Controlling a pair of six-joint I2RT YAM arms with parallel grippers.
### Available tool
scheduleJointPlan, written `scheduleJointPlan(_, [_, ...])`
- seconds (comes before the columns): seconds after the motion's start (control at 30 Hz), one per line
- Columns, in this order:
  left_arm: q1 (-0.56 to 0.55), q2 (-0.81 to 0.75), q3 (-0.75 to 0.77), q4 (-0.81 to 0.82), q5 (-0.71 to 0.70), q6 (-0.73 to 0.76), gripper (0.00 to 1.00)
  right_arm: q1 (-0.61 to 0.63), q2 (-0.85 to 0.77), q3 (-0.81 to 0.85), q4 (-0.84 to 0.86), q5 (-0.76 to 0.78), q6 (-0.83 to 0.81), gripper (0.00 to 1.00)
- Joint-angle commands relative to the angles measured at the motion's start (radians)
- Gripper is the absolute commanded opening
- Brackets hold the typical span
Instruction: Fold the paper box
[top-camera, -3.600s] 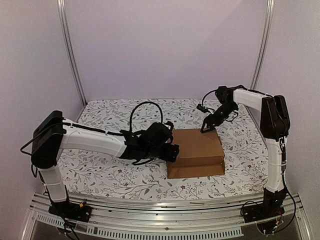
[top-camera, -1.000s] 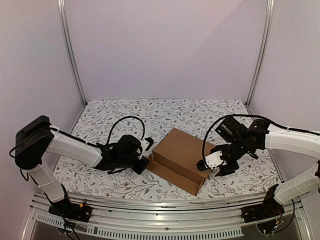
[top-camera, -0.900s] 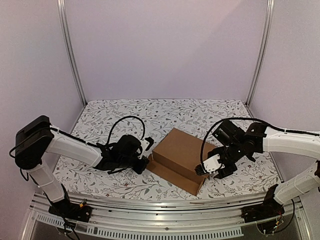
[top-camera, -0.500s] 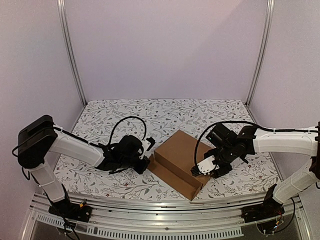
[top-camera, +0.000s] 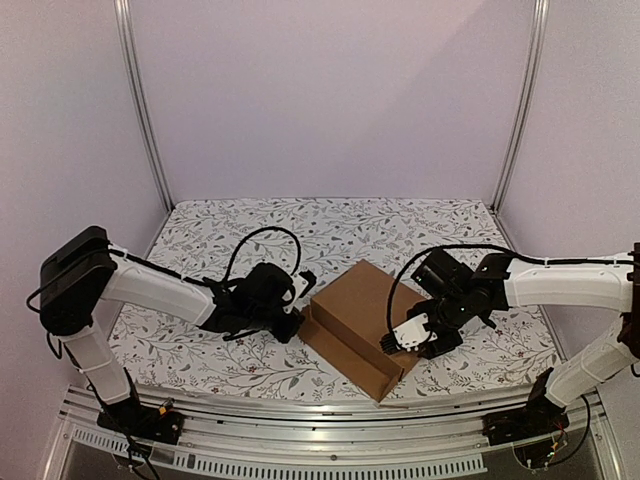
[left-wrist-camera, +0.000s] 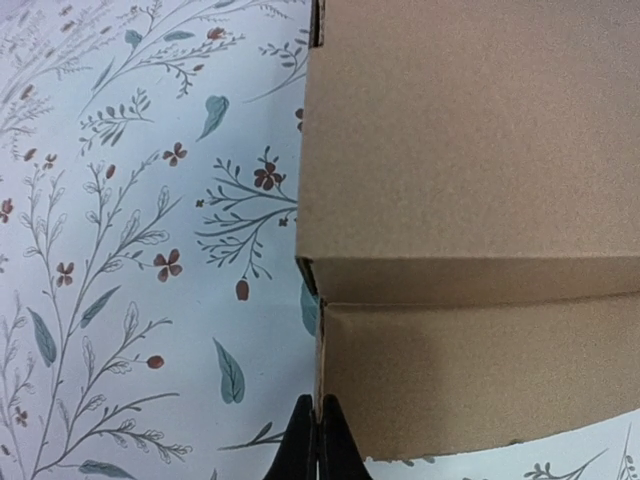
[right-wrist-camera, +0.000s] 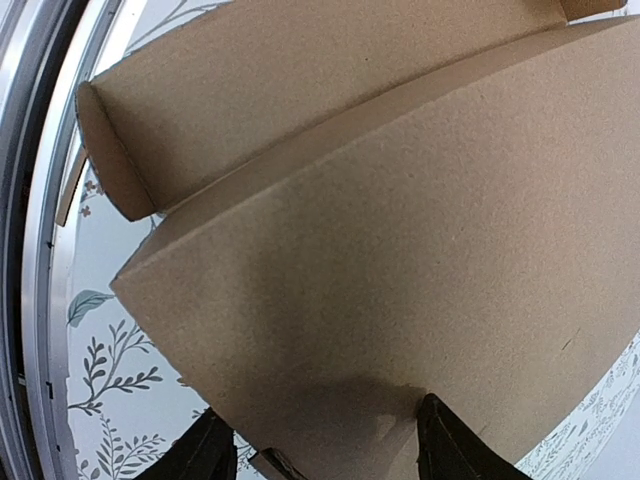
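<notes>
The paper box (top-camera: 365, 305) is a partly open brown cardboard box lying skewed on the floral cloth, with a lower front wall (top-camera: 345, 350) toward me. My left gripper (top-camera: 297, 320) is shut at the box's left corner. In the left wrist view its tips (left-wrist-camera: 318, 445) meet right at the left edge of the front wall (left-wrist-camera: 470, 370), with nothing visibly between them. My right gripper (top-camera: 398, 340) is open at the box's right end. In the right wrist view its fingers (right-wrist-camera: 212, 448) stand wide apart, with the box's brown face (right-wrist-camera: 400, 230) filling the space between them.
The floral tablecloth (top-camera: 250, 230) covers the table. An aluminium rail (top-camera: 330, 415) runs along the near edge, close to the box's front corner, and shows as a metal rail (right-wrist-camera: 40, 200) in the right wrist view. Frame posts (top-camera: 140, 100) stand at the back corners.
The right gripper moved toward me onto the box's right end, its jaws narrowing slightly. The left gripper shut and shifted left to the box's left corner. The box turned markedly.
</notes>
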Motion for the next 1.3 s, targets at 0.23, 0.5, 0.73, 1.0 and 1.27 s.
scheduleJointPlan(0.23, [0.01, 0.059, 0.13, -0.16, 0.018, 0.037, 0.0, 0.002, 0.014, -0.037, 0.009, -0.063, 0.006, 0.6])
scheduleJointPlan(0.5, [0.023, 0.074, 0.157, -0.187, 0.027, 0.041, 0.0, 0.096, -0.11, -0.009, -0.125, -0.072, -0.039, 0.62])
scheduleJointPlan(0.73, [0.04, 0.077, 0.163, -0.196, 0.046, 0.054, 0.0, 0.187, -0.08, 0.018, -0.151, -0.037, -0.074, 0.62])
scheduleJointPlan(1.0, [0.056, 0.091, 0.175, -0.22, 0.077, 0.062, 0.0, 0.273, -0.004, 0.046, -0.156, -0.031, -0.128, 0.61])
scheduleJointPlan(1.27, [0.066, 0.092, 0.189, -0.239, 0.091, 0.072, 0.0, 0.301, 0.018, 0.114, -0.172, -0.041, -0.106, 0.6])
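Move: The left fingers already pinch the left end of the box's open front flap, with the box's top some 13 cm to their right and 2 cm farther out. The right hand, open at the box's right edge, goes for the flap's right end tab, about 8 cm back and 6 cm to its left, roughly 2 cm lower. From the right hand the box top's middle lies 7 cm ahead and 10 cm left; a thin strip on the rail lies 12 cm back, 4 cm left. Keeping its shut pinch on the flap's left end, the left hand eases forward only about 1.5 cm, tilting slightly. The right hand first stays at the box's right edge, then hops up about 2 cm and down again as it swings back some 9 cm and 3 cm left, around the near right corner to the flap's right end tab, turning about 20 degrees counter-clockwise with fingers still open; no grip on the tab yet. ##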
